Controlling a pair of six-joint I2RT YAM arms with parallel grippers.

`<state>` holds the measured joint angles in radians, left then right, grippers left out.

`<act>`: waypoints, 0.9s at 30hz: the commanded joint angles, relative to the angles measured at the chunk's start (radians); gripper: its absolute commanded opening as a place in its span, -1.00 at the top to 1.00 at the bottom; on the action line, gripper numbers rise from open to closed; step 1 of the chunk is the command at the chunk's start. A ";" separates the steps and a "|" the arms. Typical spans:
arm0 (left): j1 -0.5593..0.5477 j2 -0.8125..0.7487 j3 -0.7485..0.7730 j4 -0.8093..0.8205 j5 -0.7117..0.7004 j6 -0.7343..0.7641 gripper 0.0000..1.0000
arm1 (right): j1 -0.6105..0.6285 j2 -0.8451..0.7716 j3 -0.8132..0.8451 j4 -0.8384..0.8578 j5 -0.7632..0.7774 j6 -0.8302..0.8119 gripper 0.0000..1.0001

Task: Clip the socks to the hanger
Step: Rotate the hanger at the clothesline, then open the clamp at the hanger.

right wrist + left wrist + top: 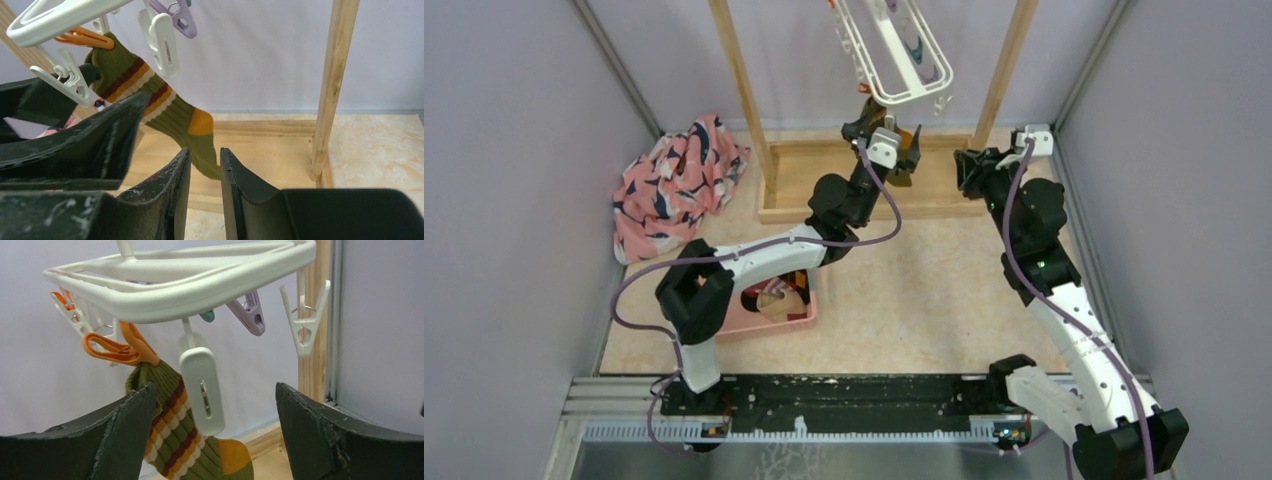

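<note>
The white hanger (904,98) hangs from the wooden rack, coloured clips dangling beneath it (200,285). An olive-green striped sock (170,435) hangs by its cuff from an orange clip (117,347). A white clip (202,390) dangles in front of the sock. My left gripper (215,390) stands wide open just below the hanger, its fingers either side of that white clip and holding nothing. My right gripper (205,151) is to the right of the sock (165,107), its fingers a narrow gap apart with nothing between them. More socks (774,300) lie in the pink basket.
The wooden rack has two posts (739,90) (1004,70) and a base tray (824,170) at the back. A pink patterned cloth (674,185) is heaped at the back left. The pink basket (764,325) sits under the left arm. Purple walls close in both sides.
</note>
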<state>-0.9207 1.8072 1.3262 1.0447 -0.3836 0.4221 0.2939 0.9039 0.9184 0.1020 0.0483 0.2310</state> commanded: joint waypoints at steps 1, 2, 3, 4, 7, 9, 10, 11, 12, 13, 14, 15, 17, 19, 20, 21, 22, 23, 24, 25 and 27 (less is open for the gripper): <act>0.013 0.083 0.110 0.054 -0.023 -0.029 -0.79 | -0.006 -0.026 0.051 0.022 -0.025 0.007 0.43; 0.013 0.089 0.120 0.054 -0.022 -0.047 -0.69 | -0.006 -0.026 0.049 0.020 -0.026 0.007 0.43; 0.013 0.094 0.127 0.054 -0.021 -0.060 -0.58 | -0.005 -0.025 0.045 0.021 -0.026 0.008 0.43; 0.012 0.095 0.129 0.054 -0.019 -0.070 -0.46 | -0.006 -0.025 0.043 0.021 -0.025 0.008 0.43; 0.012 0.080 0.105 0.067 -0.023 -0.083 -0.23 | -0.006 -0.020 0.038 0.023 -0.029 0.010 0.43; 0.011 0.054 0.075 0.086 -0.025 -0.083 -0.09 | -0.006 -0.017 0.036 0.028 -0.035 0.012 0.43; 0.011 0.038 0.059 0.090 -0.027 -0.085 -0.01 | -0.006 -0.014 0.035 0.032 -0.038 0.015 0.43; 0.012 0.020 0.040 0.096 -0.025 -0.090 0.06 | -0.006 -0.011 0.032 0.035 -0.042 0.017 0.43; 0.011 0.000 0.023 0.102 -0.020 -0.094 0.13 | -0.006 -0.006 0.031 0.039 -0.043 0.019 0.43; 0.011 -0.019 0.007 0.105 -0.016 -0.098 0.19 | -0.006 -0.001 0.030 0.042 -0.044 0.022 0.43; 0.012 -0.039 -0.008 0.107 -0.012 -0.104 0.25 | -0.005 0.004 0.030 0.045 -0.044 0.023 0.42; 0.012 -0.060 -0.023 0.109 -0.009 -0.107 0.33 | -0.005 0.009 0.030 0.047 -0.056 0.024 0.43; 0.012 -0.097 -0.052 0.107 -0.001 -0.112 0.44 | -0.006 0.017 0.031 0.053 -0.075 0.027 0.43; 0.013 -0.129 -0.073 0.103 0.009 -0.112 0.54 | -0.006 0.021 0.029 0.059 -0.083 0.030 0.43; 0.013 -0.139 -0.079 0.102 0.013 -0.109 0.65 | -0.005 0.022 0.028 0.063 -0.087 0.033 0.43; 0.013 -0.146 -0.084 0.097 0.019 -0.108 0.79 | -0.006 0.024 0.028 0.064 -0.092 0.034 0.43; 0.013 -0.154 -0.086 0.087 0.026 -0.107 0.86 | -0.006 0.025 0.029 0.065 -0.098 0.035 0.43; 0.013 -0.159 -0.086 0.078 0.033 -0.110 0.87 | -0.006 0.025 0.029 0.065 -0.102 0.036 0.43; 0.013 -0.163 -0.085 0.069 0.041 -0.113 0.87 | -0.005 0.025 0.030 0.065 -0.103 0.037 0.43; 0.013 -0.166 -0.086 0.061 0.048 -0.116 0.91 | -0.006 0.024 0.028 0.064 -0.103 0.037 0.42; 0.013 -0.166 -0.080 0.046 0.064 -0.120 1.00 | -0.006 0.021 0.027 0.061 -0.102 0.037 0.42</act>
<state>-0.9115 1.6562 1.2522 1.0996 -0.3660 0.3214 0.2920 0.9325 0.9184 0.1085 -0.0334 0.2584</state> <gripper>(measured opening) 0.241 0.286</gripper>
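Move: The white clip hanging from the hanger's near corner is almost between the left hand's open fingers, some 2 cm ahead, 1 cm right and 1 cm above. From this hand, the orange clip holding the sock is about 8 cm ahead, 4 cm left and 3 cm up; the far-side white clip is roughly 5 cm ahead, 9 cm right and 3 cm up. For the right hand, the near white clip lies about 5 cm ahead, 14 cm left and 5 cm above. The left fingers close from wide open and pinch the near white clip from both sides, after the hand has eased about 2.5 cm forward, right and slightly down around it. Gripping, the hand then turns back and pulls the clip up, left and towards the robot, ending some 5 cm higher than it began, rolling about 10 degrees with its left side dropping. ##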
